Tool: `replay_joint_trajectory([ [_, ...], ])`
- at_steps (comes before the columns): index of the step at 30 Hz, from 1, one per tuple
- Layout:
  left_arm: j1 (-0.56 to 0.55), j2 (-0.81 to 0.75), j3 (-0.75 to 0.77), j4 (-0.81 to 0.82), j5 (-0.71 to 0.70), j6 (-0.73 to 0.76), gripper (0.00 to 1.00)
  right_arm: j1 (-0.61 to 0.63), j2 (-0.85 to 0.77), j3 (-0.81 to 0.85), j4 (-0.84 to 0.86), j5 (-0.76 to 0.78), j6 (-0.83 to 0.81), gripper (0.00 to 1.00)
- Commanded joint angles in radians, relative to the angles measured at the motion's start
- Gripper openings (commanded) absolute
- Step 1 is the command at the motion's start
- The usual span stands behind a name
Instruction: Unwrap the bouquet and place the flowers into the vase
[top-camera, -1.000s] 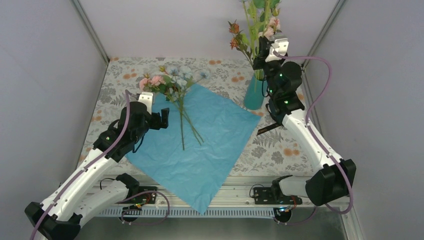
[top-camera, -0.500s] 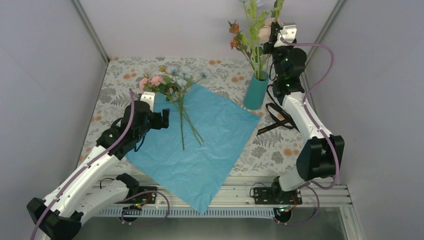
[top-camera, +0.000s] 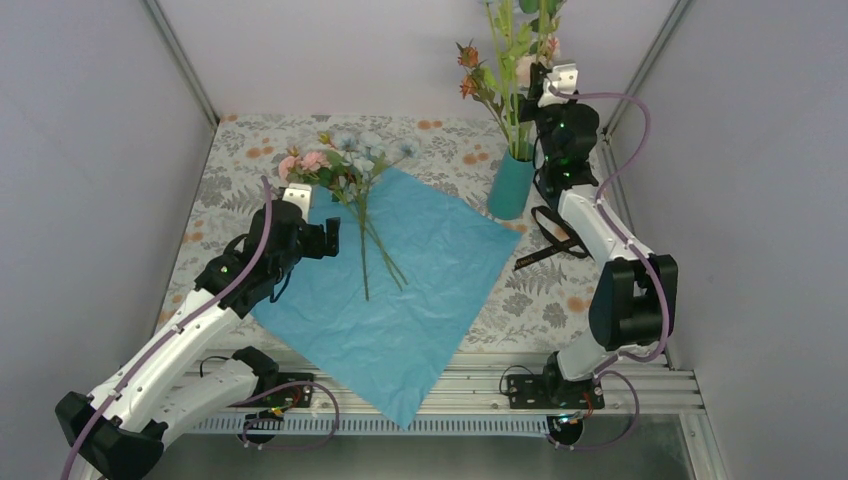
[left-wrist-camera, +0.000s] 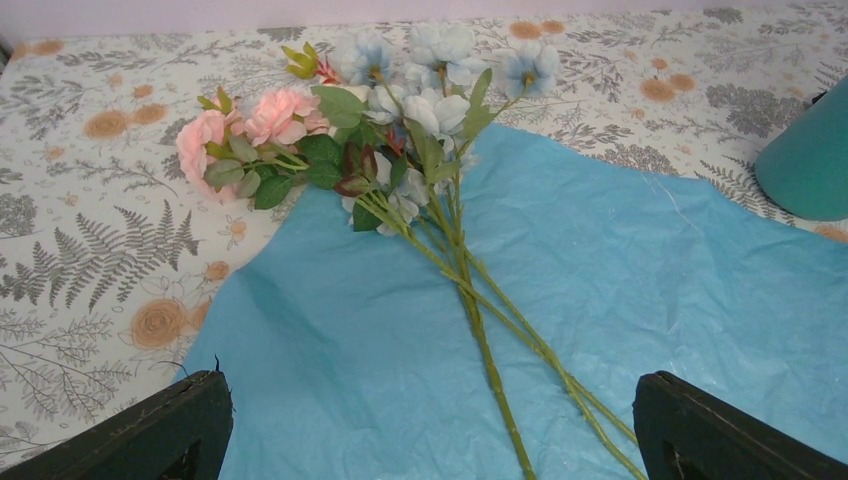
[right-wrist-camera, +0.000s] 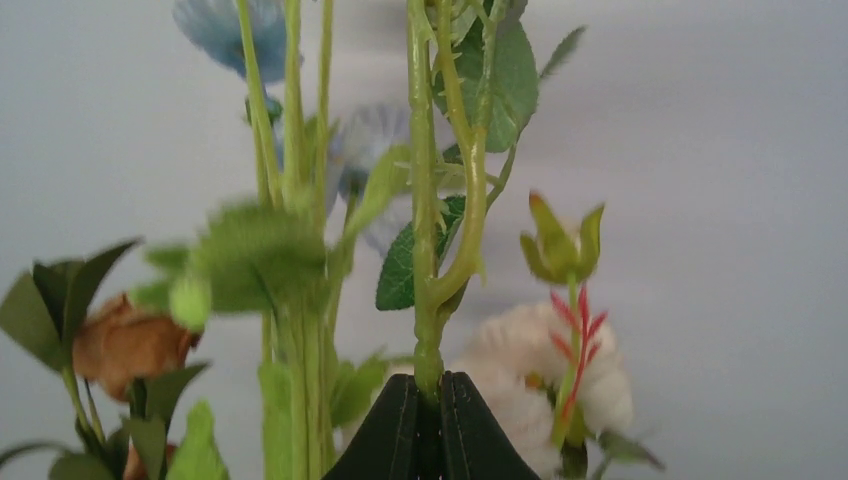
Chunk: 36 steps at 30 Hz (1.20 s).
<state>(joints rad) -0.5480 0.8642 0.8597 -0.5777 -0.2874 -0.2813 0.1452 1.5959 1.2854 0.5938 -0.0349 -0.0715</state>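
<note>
The bouquet lies unwrapped: the blue paper sheet (top-camera: 420, 300) is spread flat, with pink and pale-blue flowers (top-camera: 345, 165) on its far left corner and their green stems (left-wrist-camera: 480, 320) across it. My left gripper (top-camera: 330, 238) hovers open just left of those stems, which show between its fingers in the left wrist view, untouched. The teal vase (top-camera: 510, 187) stands at the back right with several flowers (top-camera: 500, 75) upright in it. My right gripper (top-camera: 543, 85) is high above the vase, shut on one green stem (right-wrist-camera: 425, 250) beside a pale rose (right-wrist-camera: 520, 370).
A black strap (top-camera: 545, 245) lies on the floral tablecloth (top-camera: 240, 160) right of the paper, by the right arm. Grey walls close the table in on three sides. The paper's near corner hangs over the metal rail (top-camera: 480, 385).
The right arm has moved, bringing its gripper a little lower above the vase. The left arm has barely moved.
</note>
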Motion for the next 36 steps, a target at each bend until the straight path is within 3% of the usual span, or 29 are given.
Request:
replay_joint_trajectory([
  [1,-0.004,-0.001,0.001,0.008,-0.007,-0.004,1.0,-0.01,-0.029,-0.061,0.025,0.022,0.036,0.04],
  [7,-0.004,0.002,0.001,0.009,0.012,-0.002,1.0,-0.009,-0.07,-0.135,-0.076,0.046,0.084,0.09],
  [15,-0.004,-0.013,0.001,0.008,0.018,-0.004,1.0,-0.01,-0.089,-0.002,-0.446,0.071,0.105,0.28],
  [19,-0.004,-0.02,-0.001,0.01,0.018,-0.004,1.0,-0.007,-0.111,0.069,-0.664,0.044,0.185,0.38],
  [26,-0.004,-0.023,0.001,0.009,0.022,-0.004,1.0,0.028,-0.207,0.084,-0.881,-0.024,0.351,0.59],
  [31,-0.004,-0.039,-0.002,0.013,0.026,-0.002,1.0,0.094,-0.281,0.026,-0.924,-0.042,0.43,0.64],
  [36,-0.004,-0.039,-0.001,0.015,0.031,0.0,1.0,0.249,-0.302,-0.063,-0.874,0.005,0.48,0.62],
])
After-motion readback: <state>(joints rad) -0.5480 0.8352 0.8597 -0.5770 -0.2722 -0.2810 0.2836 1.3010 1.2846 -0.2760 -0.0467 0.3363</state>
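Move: Below the right hand, which still holds the peach rose by its stem, stands the vase: its middle some 31 cm down and about 2 cm back, its mouth nearer. The blue-flower stems rise about 4 cm left and 2 cm ahead of the hand, the orange blooms about 10 cm left and 3 cm ahead, level with it; the black strap lies 9 cm back, 11 cm right, 42 cm below. From the left hand the vase is roughly 21 cm ahead, 41 cm right, 13 cm below. Lowering the rose stem almost straight down into the vase by about 9 cm, the right hand begins to open before it reaches the bottom and lets the stem go. Then it draws back some 10 cm and, towards the end, leftward clear of the stems, its fingers tipping down nearly 40 degrees and opening to over half. ##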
